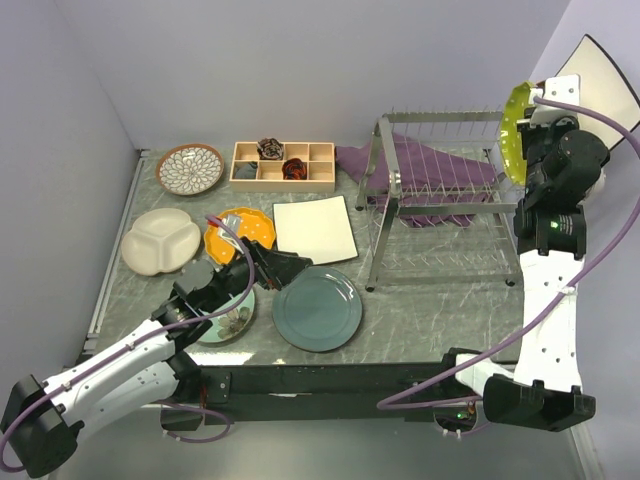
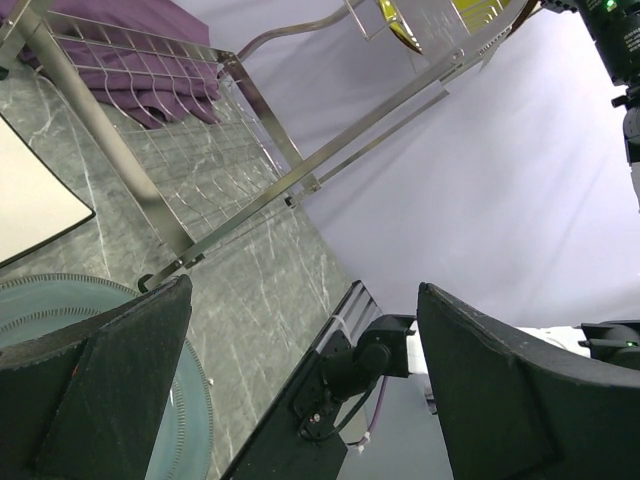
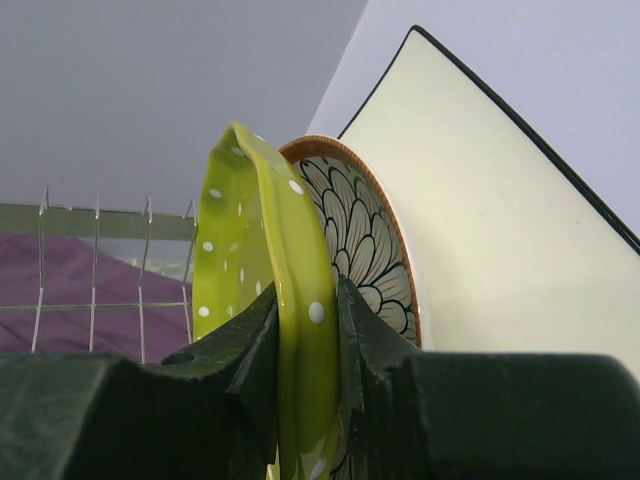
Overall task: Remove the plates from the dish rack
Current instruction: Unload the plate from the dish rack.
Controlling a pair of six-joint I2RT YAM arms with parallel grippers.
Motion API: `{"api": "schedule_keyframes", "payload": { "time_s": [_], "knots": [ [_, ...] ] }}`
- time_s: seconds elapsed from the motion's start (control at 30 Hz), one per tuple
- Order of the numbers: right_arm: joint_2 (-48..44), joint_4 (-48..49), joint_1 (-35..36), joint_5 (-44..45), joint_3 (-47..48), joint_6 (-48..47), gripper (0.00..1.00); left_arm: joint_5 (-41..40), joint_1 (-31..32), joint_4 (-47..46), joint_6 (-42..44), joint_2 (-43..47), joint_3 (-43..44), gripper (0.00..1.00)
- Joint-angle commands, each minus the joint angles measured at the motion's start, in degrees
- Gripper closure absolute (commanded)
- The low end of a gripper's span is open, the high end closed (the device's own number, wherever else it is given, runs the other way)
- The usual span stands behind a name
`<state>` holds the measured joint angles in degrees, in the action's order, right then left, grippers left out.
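My right gripper [image 1: 527, 135] [image 3: 308, 310] is shut on the rim of a yellow-green dotted plate [image 1: 516, 128] [image 3: 250, 240], held on edge at the right end of the dish rack [image 1: 441, 117] [image 3: 95, 225]. Just behind it stand a brown-rimmed petal plate [image 3: 372, 240] and a black-edged white square plate [image 1: 602, 88] [image 3: 500, 200]. On the table lie another petal plate [image 1: 190, 168], a cream divided plate [image 1: 160, 241], an orange scalloped plate [image 1: 243, 228], a white square plate [image 1: 314, 229], a teal plate [image 1: 317, 308] [image 2: 50, 300] and a pale green floral plate [image 1: 232, 320]. My left gripper [image 1: 295, 268] [image 2: 300, 370] hangs open and empty above the teal plate's far-left rim.
A wooden compartment tray [image 1: 282, 163] sits at the back, left of the rack. A purple cloth [image 1: 425, 165] [image 2: 150, 40] lies under and behind the rack. Walls close in on the left, back and right, and a metal rail [image 1: 115, 240] runs along the table's left edge.
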<state>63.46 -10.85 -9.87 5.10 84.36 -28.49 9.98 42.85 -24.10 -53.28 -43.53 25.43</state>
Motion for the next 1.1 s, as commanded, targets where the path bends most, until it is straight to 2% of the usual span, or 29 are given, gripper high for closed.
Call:
{"api": "schedule_keyframes", "payload": {
  "time_s": [0.0,0.17,0.37,0.47,0.6,1.07],
  "knots": [
    [-4.23,14.20,0.02,4.92,4.14,-2.44,1.00,1.01,0.30,-2.45,0.28,0.37,-0.12,0.01],
    [-0.72,11.30,0.02,1.49,11.44,-3.24,1.00,0.92,0.30,-2.45,0.37,1.51,-0.12,0.01],
    [-0.45,12.61,0.02,-3.77,10.65,-4.20,1.00,0.39,0.30,-2.10,0.54,1.60,-0.29,0.01],
    [-0.09,11.29,0.11,-1.86,10.66,-3.24,1.00,0.48,0.30,-2.01,0.45,1.69,-0.12,0.01],
    [-1.68,13.57,0.03,-1.06,6.17,-2.80,1.00,0.48,0.30,-2.01,0.54,1.34,-0.21,0.01],
    [2.72,8.04,0.11,-2.99,18.12,6.42,1.00,-2.24,0.30,0.62,2.12,1.25,1.55,0.01]
  ]
}}
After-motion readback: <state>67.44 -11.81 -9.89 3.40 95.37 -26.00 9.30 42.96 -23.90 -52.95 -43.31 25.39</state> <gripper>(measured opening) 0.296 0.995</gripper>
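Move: The green plate is already pinched in the right hand, its middle about 8 cm ahead and 2 cm left. The patterned bowl stands some 11 cm ahead and 4 cm right of this hand, the white square plate roughly 13 cm ahead and 12 cm right, and the rack's empty top some 5 cm ahead, 17 cm left and 10 cm below. From the left hand, the green plate is about 20 cm ahead, 45 cm right and 20 cm higher. Keeping its pinch on the green plate's rim, the right hand lifts it about 6 cm, fingers tipping slightly up. ##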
